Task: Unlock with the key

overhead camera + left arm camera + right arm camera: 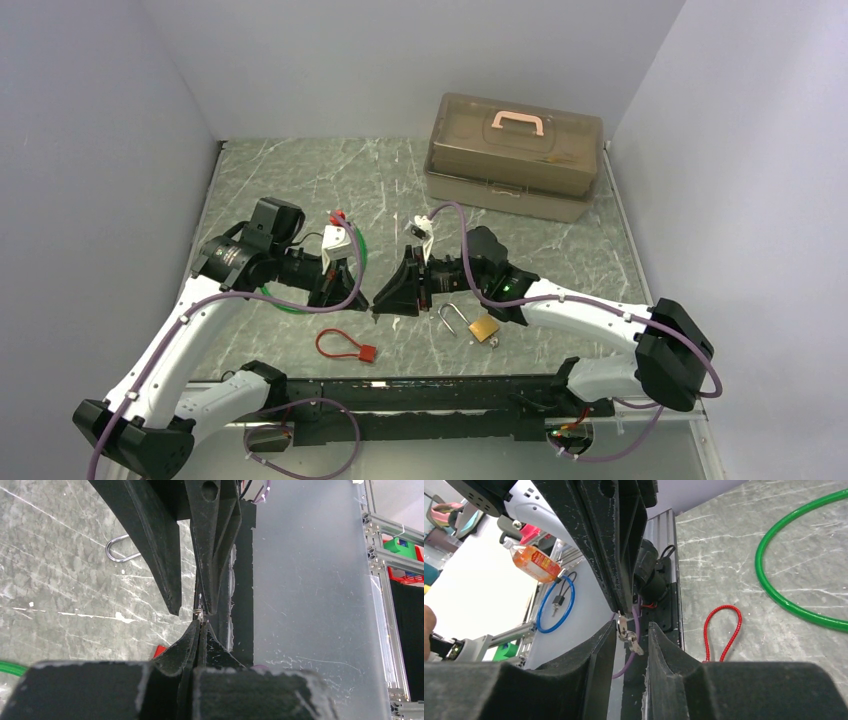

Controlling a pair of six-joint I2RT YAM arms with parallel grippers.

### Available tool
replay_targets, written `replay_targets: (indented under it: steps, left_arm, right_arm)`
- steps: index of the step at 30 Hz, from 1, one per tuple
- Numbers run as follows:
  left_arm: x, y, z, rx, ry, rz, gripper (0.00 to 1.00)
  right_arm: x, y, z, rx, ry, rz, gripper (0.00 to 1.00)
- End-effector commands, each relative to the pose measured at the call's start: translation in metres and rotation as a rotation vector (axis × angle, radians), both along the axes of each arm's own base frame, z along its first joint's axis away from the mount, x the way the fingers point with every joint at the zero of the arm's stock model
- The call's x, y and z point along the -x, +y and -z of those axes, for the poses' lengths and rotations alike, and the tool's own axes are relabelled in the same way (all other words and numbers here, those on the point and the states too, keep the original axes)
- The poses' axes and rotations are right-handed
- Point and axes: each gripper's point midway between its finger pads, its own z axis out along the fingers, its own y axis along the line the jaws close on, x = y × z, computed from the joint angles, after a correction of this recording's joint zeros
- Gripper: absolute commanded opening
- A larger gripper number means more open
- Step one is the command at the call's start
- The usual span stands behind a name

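Note:
My left gripper [200, 623] is shut on the small silver key [622, 624], pinching it at the fingertips; a ring with a second key [633, 644] hangs from it. My right gripper [631, 642] meets it tip to tip, open, its fingers [599, 652] standing on either side of the hanging keys with gaps showing. In the top view the two grippers, left [358, 300] and right [378, 310], meet above the near middle of the table. The brass padlock [484, 328] lies on the table just right of them, its steel shackle [452, 318] pointing left.
A red cable lock [345, 347] lies near the front edge below the grippers. A green ring [290, 302] lies under the left arm. A brown toolbox [515, 155] with a pink handle stands at the back right. The black rail [420, 385] runs along the near edge.

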Motion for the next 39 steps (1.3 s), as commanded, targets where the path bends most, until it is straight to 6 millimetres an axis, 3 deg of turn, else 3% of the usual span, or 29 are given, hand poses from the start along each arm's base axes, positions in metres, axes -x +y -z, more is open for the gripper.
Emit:
replay_targets:
  steps: [1,5,11,26,35,36,37,39]
  left_arm:
    - [0.005,-0.001,-0.013,0.048,-0.03,0.021,0.0]
    - [0.003,-0.002,-0.014,0.051,-0.026,0.02,0.0]
    - [0.002,-0.001,-0.014,0.052,-0.027,0.015,0.0]
    - [-0.002,-0.001,-0.011,0.052,-0.017,-0.002,0.0]
    - [-0.005,0.001,-0.008,0.042,-0.017,-0.026,0.0]
    - [-0.006,0.001,-0.008,0.041,-0.016,-0.027,0.03]
    - [-0.007,0.001,-0.008,0.04,-0.018,-0.031,0.17]
    - [-0.008,0.002,-0.007,0.033,-0.014,-0.038,0.59]
  right_arm:
    - [0.008,0.002,-0.039,-0.118,-0.067,-0.053,0.32]
    - [0.01,0.004,-0.039,-0.12,-0.074,-0.064,0.29]
    - [0.015,0.007,-0.037,-0.13,-0.063,-0.102,0.0]
    - [0.022,0.003,-0.036,-0.082,-0.062,-0.12,0.0]
    - [0.019,-0.014,-0.044,-0.073,-0.111,-0.026,0.0]
    - [0.02,-0.015,-0.045,-0.075,-0.112,-0.022,0.0]
    - [0.02,-0.017,-0.045,-0.072,-0.112,-0.016,0.0]
    - [0.02,-0.019,-0.044,-0.059,-0.11,-0.007,0.0]
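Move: My left hand still holds the keys, which stick out about 2 cm to the right of it and a little below. They already hang between my right hand's parted fingers, roughly 1 cm back and 1 cm left of its hand point. From my right hand, the red cable lock lies on the table some 4 cm back and 7 cm left, the brass padlock 20 cm right and level; both are about 25 cm below. I ease my right hand back and up about 1 cm each, close its fingers and pinch the keys beside my left fingertips. After a short hold I draw my right hand up and to the right, some 1.5 cm up; my left hand rises about 1 cm and opens at the very end to let go of the keys. ##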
